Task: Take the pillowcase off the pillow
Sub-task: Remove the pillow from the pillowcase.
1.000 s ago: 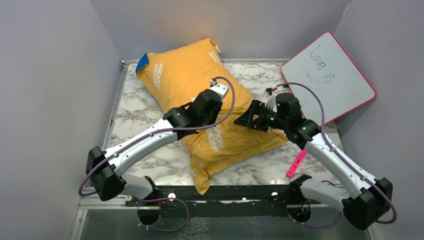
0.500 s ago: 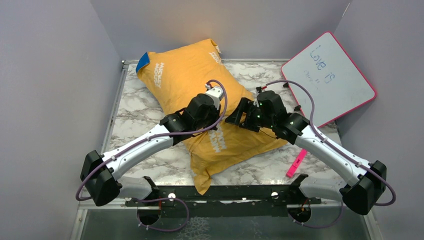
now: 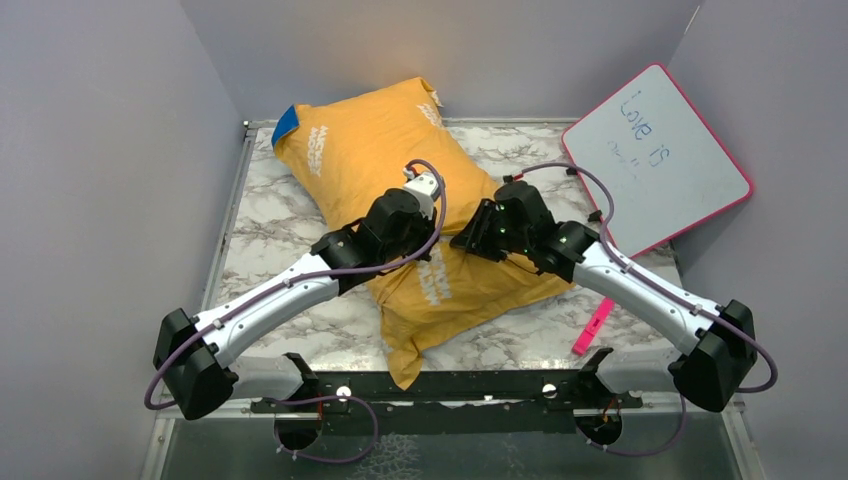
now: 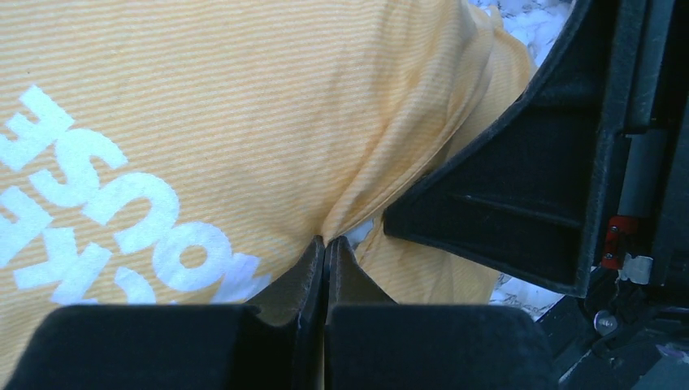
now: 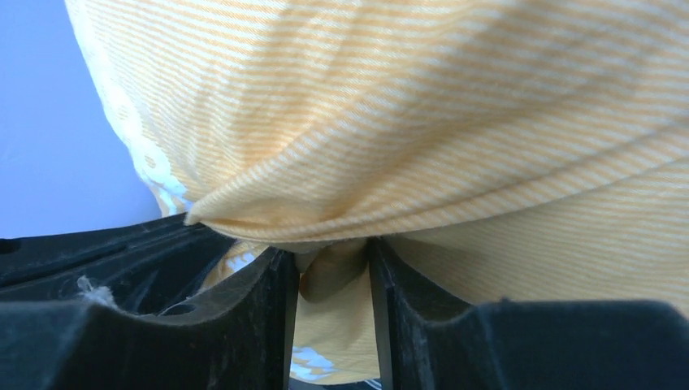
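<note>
The orange-yellow pillowcase (image 3: 365, 160) with white lettering lies diagonally across the marble table (image 3: 265, 235), a blue corner (image 3: 285, 125) showing at its far left. It is plump, and the pillow inside it is hidden. My left gripper (image 4: 325, 244) presses on the middle of the cover, its jaws shut on a small pinch of the pillowcase (image 4: 203, 122). Just to its right, my right gripper (image 5: 331, 260) has a raised fold of the pillowcase (image 5: 406, 146) filling the gap between its narrowed fingers. In the top view the two grippers nearly meet near the right gripper (image 3: 470, 238).
A pink-edged whiteboard (image 3: 655, 155) with writing leans against the right wall at the back. A pink marker (image 3: 592, 328) lies on the table near the right arm's base. Grey walls close in the left, back and right sides.
My right gripper has slid left onto the pillowcase beside the left gripper, and its jaws have narrowed around a fold. The left gripper stayed shut and shifted slightly toward the near edge.
</note>
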Robot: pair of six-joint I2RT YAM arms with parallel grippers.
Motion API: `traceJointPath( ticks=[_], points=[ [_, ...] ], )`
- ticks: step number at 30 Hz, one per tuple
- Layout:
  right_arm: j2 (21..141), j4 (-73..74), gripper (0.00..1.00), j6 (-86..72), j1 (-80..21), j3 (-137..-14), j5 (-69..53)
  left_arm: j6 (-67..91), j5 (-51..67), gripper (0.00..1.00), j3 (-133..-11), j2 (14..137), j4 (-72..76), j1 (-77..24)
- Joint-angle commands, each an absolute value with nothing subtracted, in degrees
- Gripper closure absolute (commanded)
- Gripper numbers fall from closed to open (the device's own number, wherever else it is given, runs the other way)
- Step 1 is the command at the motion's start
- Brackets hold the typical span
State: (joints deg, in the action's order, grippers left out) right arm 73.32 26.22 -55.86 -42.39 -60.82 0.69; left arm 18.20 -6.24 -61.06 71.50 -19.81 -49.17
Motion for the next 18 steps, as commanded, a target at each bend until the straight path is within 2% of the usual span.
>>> traceJointPath(
  ticks=[1,4,7,8,9,14,18],
  points=[
    [71.5,27.3,0.67,-55.0,-42.8,-57.7,5.0,16.7,-7.6,1.0,-62.4,70.2,-21.0,-47.8],
    [68.6,33.0,0.77,-53.5,-42.8,-53.7,7.6,15.1,-9.7,1.0,-63.8,70.3,-22.6,-45.6],
    [64.0,35.5,0.81,-50.4,-42.8,-48.3,6.6,13.9,-8.6,1.0,-64.5,70.4,-22.6,-42.2],
    [62.2,36.0,0.93,-49.7,-42.8,-46.5,5.8,13.5,-8.2,1.0,-64.7,70.5,-22.6,-41.2],
    [60.7,36.2,0.97,-48.5,-42.8,-44.8,4.6,13.1,-7.7,1.0,-65.0,70.7,-22.7,-40.3],
    [56.3,36.8,0.98,-48.6,-42.8,-38.3,3.3,11.9,-6.0,1.0,-66.1,72.0,-22.6,-38.1],
    [58.4,39.8,0.98,-46.8,-42.8,-42.6,8.2,12.2,-3.6,1.0,-65.6,72.0,-22.7,-37.9]
  ],
)
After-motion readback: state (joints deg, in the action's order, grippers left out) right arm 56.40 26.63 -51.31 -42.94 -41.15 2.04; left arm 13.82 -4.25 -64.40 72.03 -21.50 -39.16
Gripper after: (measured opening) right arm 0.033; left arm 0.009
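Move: The right hand's partly open fingers already straddle the near-right hem of the pillowcase opening, practically at the hand point. The left hand still pinches the opposite hem; from it, the near-right hem is some 4 cm to the right, level fore and aft and slightly below. The white lettering is about 6 cm back from the left hand and 5 cm below. The case's near corner lies roughly 20 cm back and 10 cm left of the right hand, well below. The right fingers shut on the near-right hem of the pillowcase opening and drag it back, to the right and down, about 6 cm each way. The left hand keeps its pinch on the opposite hem and pulls forward and left, a good 4 cm each way with a slight rise, so the two hands draw apart and spread the opening. ##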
